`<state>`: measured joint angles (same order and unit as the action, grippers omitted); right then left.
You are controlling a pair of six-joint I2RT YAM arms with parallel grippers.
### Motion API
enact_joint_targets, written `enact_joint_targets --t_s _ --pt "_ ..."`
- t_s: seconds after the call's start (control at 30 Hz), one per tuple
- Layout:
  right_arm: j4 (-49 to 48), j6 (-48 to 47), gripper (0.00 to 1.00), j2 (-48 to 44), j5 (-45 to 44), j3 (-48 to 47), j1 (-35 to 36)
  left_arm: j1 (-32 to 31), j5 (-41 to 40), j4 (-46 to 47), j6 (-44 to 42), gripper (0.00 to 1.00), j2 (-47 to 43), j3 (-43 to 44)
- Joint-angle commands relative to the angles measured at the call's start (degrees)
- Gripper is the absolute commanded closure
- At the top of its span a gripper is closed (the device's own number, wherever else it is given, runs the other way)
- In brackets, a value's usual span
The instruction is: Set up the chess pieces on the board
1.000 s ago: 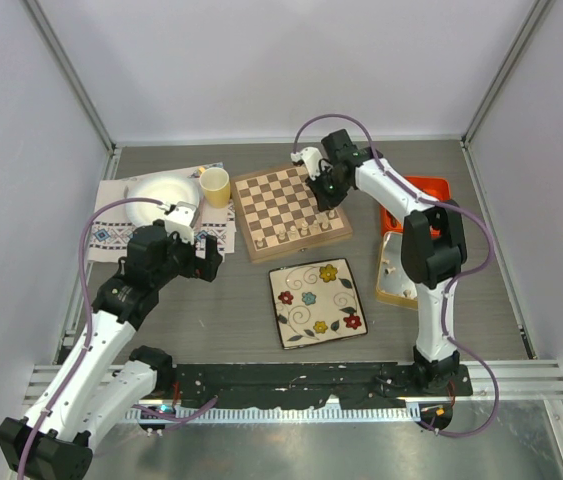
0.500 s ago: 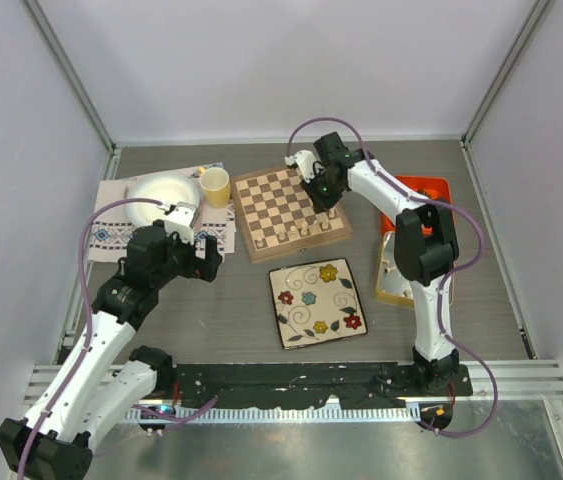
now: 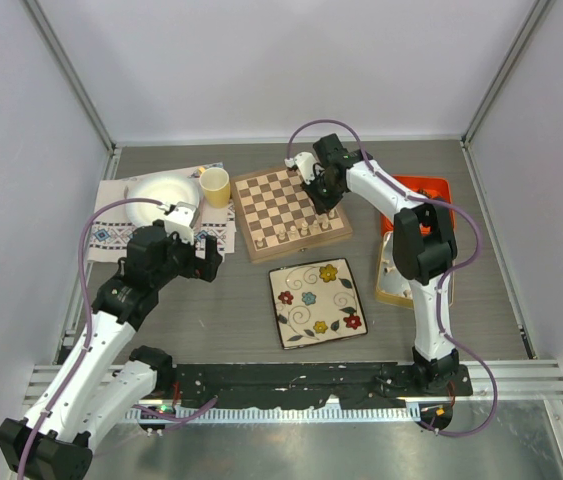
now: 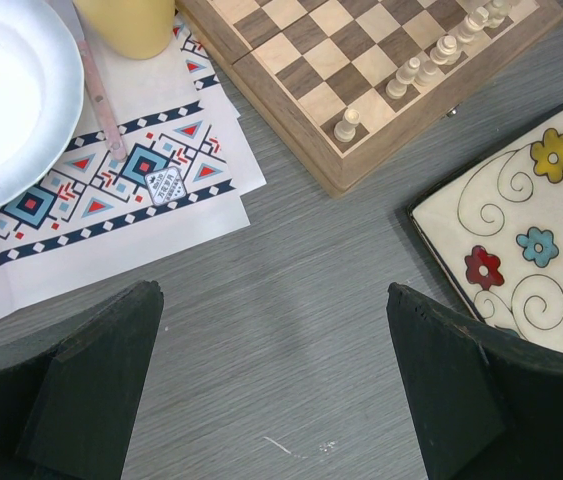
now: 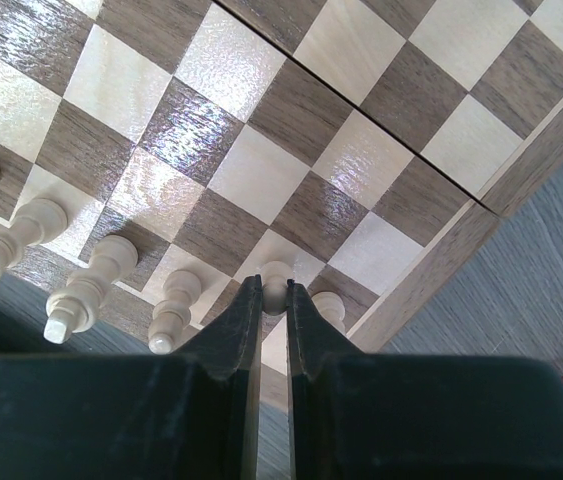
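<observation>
The board lies at the table's middle back, and shows in the left wrist view and the right wrist view. A row of pale cream chess pieces stands along its near edge, also seen from the left wrist. My right gripper is over the board's near right corner, shut on a pale cream piece that is close above or on a square in that row. My left gripper is open and empty over bare table, left of the board.
A floral plate lies in front of the board. A yellow cup and a white plate sit on a patterned mat at the left. An orange tray and a wooden box are at the right.
My right gripper has shifted slightly left over the board's right side, then held still. The left arm has not moved.
</observation>
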<state>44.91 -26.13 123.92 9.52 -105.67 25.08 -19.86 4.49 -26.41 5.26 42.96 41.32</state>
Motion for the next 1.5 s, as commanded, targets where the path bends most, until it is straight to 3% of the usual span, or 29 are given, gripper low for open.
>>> enact_joint_targets --t_s 0.0,0.53,0.97,1.47 --pt "-0.26 0.11 0.87 0.36 -0.47 -2.09 0.50 0.26 -0.54 2.68 -1.04 0.00 -0.68 -0.19" --pt "0.36 -0.06 0.81 0.89 -0.20 -2.09 0.85 0.26 -0.45 2.68 -0.95 0.00 -0.77 -0.19" --pt "0.36 -0.24 0.70 0.27 -0.38 -2.35 0.76 0.26 -0.54 2.77 -0.95 0.00 -0.69 -0.19" --pt "1.33 0.47 0.64 -4.90 0.68 -6.13 0.85 0.26 -0.71 2.60 -0.95 0.00 -1.03 -0.19"
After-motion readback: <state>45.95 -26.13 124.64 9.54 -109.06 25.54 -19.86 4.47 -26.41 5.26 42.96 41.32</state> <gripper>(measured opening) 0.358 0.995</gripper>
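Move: Right under the right hand, about 3 cm below, is the light second-row square for the pawn it still pinches. The neighbouring pawn stands some 3 cm to the hand's right and 1 cm farther out. Of the back-row pieces, the knight's-place piece is roughly 3 cm back and 1 cm right, the bishop about 4 cm back and 2 cm left. From the idle left hand that square lies around 20 cm ahead, 24 cm right and 15 cm down. Easing the pinched pawn down by just under 1 cm onto its light square, the right hand then all but stops there while its fingers slowly part and let go of the pawn. With them still opening, to about a third of their range, it begins to lift away, up by about 1.5 cm and drifting 1 cm forward; the wrist hardly turns. ##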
